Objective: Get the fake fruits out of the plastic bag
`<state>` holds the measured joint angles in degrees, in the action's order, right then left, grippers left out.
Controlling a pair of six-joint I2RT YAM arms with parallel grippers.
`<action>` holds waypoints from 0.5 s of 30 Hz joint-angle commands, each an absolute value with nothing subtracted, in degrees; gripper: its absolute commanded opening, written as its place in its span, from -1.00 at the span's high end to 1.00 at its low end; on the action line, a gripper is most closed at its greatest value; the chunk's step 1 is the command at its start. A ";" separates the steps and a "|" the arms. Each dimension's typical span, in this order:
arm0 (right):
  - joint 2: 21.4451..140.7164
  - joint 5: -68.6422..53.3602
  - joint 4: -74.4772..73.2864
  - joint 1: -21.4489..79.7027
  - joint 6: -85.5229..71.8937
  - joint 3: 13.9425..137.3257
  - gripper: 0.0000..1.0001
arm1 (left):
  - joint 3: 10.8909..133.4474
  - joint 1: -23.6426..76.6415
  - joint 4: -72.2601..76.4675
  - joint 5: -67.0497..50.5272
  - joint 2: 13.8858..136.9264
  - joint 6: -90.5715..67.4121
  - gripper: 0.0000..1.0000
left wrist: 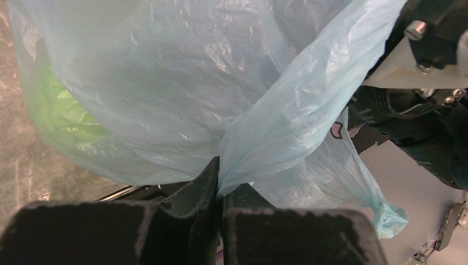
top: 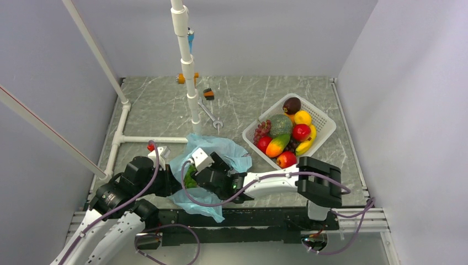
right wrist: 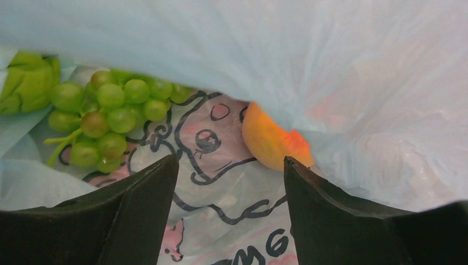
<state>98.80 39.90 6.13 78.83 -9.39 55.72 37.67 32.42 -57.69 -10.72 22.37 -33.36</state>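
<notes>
The light-blue plastic bag [top: 234,153] lies crumpled at the table's near middle. My left gripper [left wrist: 221,171] is shut on a twisted fold of the bag [left wrist: 287,121], pinched between its fingertips. My right gripper [right wrist: 229,165] reaches into the bag's mouth [top: 190,174] and stands open, with only the printed bag floor [right wrist: 221,193] between its fingers. A green grape bunch [right wrist: 110,116] lies ahead to the left. An orange peach [right wrist: 270,141] sits just beyond the right fingertip, half under the bag's upper layer. A lime-green fruit [right wrist: 27,80] shows at the far left. Green shows through the film [left wrist: 60,116].
A white slotted basket [top: 326,122] full of other fruits stands at the right, close to my right arm's elbow. A white pipe frame [top: 190,83] rises behind the bag, with a pipe [top: 154,139] along the table. Small orange and black parts [top: 208,94] lie at the back.
</notes>
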 commanded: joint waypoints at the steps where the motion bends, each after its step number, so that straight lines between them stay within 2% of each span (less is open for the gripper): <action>1: 100.19 45.94 8.28 78.01 -7.96 58.83 -0.51 | 37.62 32.23 -55.72 -11.56 22.16 -32.39 0.80; 10: 101.22 44.29 11.54 73.93 -8.79 58.76 -0.87 | 37.62 32.18 -55.67 -11.45 22.19 -32.42 0.81; 15: 103.13 44.90 12.28 71.89 -8.82 59.51 -0.98 | 37.62 32.19 -55.70 -11.44 22.31 -32.45 0.81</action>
<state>101.47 43.05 9.47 73.21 -8.75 57.14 37.67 32.42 -57.54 -10.72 22.35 -33.39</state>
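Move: An orange-coloured fruit lies inside the bag about 6 cm ahead of the right hand, some 1 cm to its right and 5 cm below, partly under the blue film. The green grapes are about 4 cm back and 7 cm left of that hand, 6 cm below. From the left hand, which keeps its pinch on the bag's edge, the orange fruit is roughly 13 cm forward, 13 cm right and 11 cm lower. Forward into the bag at nearly level height goes the right hand, about 5 cm and drifting slightly right, towards the orange-coloured fruit under the film. It swings some 10 degrees clockwise while its already parted fingers spread almost fully open. The left hand stays still, holding the bag's edge. ##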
